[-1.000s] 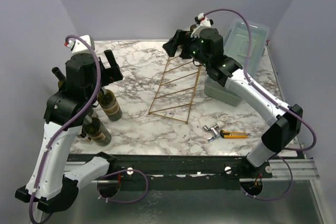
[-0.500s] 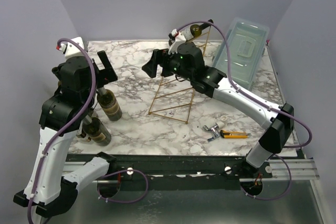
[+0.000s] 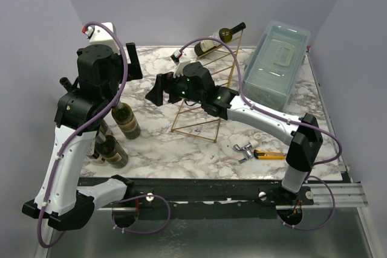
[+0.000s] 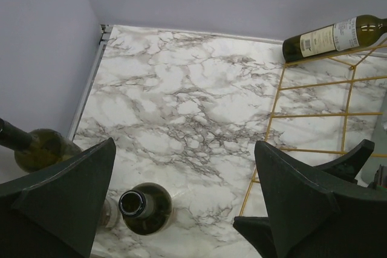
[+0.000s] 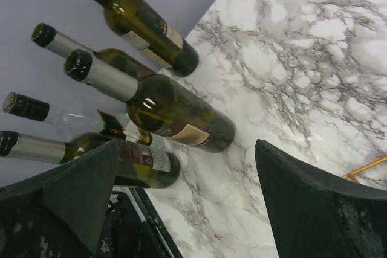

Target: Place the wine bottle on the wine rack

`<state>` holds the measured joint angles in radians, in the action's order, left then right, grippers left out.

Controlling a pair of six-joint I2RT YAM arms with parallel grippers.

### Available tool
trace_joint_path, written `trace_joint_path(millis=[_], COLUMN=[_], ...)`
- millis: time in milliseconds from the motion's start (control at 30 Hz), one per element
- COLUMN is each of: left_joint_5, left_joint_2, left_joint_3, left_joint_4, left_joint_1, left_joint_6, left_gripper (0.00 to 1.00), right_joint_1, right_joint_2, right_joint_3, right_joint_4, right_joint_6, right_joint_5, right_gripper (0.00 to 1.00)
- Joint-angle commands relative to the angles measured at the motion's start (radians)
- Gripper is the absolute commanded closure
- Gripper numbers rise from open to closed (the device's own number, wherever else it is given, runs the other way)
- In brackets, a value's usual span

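Observation:
The wine rack (image 3: pixel 202 98), a slanted gold wire frame, stands mid-table. One wine bottle (image 3: pixel 214 39) lies across its top rung, neck pointing right, and the left wrist view shows the same bottle (image 4: pixel 329 37) on the rack (image 4: pixel 314 115). My right gripper (image 3: pixel 158 87) hangs open and empty left of the rack, facing several upright bottles (image 5: pixel 175 113). My left gripper (image 3: pixel 128 64) is open and empty, high over the table's left side, above an uncorked green bottle (image 4: pixel 142 206).
Several more bottles (image 3: pixel 126 119) stand along the left edge by the left arm. A pale blue-grey plastic box (image 3: pixel 278 58) sits at the back right. A metal clip (image 3: pixel 245 149) and a yellow-handled cutter (image 3: pixel 269 154) lie front right.
My right gripper has swung left and down from the rack's top, leaving the bottle lying on the top rung. The left arm has lifted and shifted towards the back.

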<state>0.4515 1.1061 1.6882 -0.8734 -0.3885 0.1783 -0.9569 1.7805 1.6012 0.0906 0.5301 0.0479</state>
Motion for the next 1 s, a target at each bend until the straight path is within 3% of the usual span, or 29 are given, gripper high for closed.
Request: trace_joint_path(millis=[0,100,300,500,667,967], left_joint_5=[-0.002,0.015,-0.187,-0.237,-0.171,-0.088], left_joint_2=[0.008,-0.002,-0.049,-0.098,-0.187,-0.160], left_joint_3=[0.065,0.066,0.071,0.145,0.112,0.152], left_joint_4=[0.007,-0.011,-0.081,-0.131,-0.094,-0.133], left_joint_1=[-0.005,-0.004,-0.004,-0.004,-0.004,-0.006], left_joint_6=[0.005,0.027,-0.048,0.047,0.081,0.104], left_gripper=[0.01,0.01,0.01,0.01,0.01,0.01], right_joint_1=[-0.020,-0.034,-0.063,-0.104,-0.124,-0.173], right_joint_2=[0.019,0.034,0.029,0.095,0.146,0.258], right_joint_3=[0.018,0.016,-0.079,-0.025,0.000,0.145], right_joint_4=[-0.064,-0.066,-0.240,-0.255,-0.309,-0.283], right_joint_6=[0.008,-0.036,-0.157,-0.166,-0.138,-0.169], right_joint_5=[0.066,0.084,0.067,0.070,0.058,-0.023], right_gripper=[0.03,0.05,0.06,0.07,0.07,0.07])
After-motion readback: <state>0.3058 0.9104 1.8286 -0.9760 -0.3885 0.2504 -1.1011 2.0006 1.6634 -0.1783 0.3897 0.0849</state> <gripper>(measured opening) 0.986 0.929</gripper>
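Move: The upright wine bottle nearest the rack side of the group stands about 15 cm to the right hand's left and 4 cm back, its middle some 10 cm below that open hand. Of its neighbours, one bottle stands roughly 4 cm farther left and 11 cm nearer the robot than it, another about 10 cm left of it and level. From the left hand the aimed-at bottle lies some 8 cm back, 4 cm left and 24 cm below. The nearest upright wine bottle is approached by the right hand, which sweeps about 9 cm left, drawing back 4 cm and then sinking a little too, while turning some 10 degrees counter-clockwise to bring its open fingers round towards the neck, still without touching it. The empty left hand pulls back about 9 cm and rises 7 cm, its fingers open and tipping upward. ##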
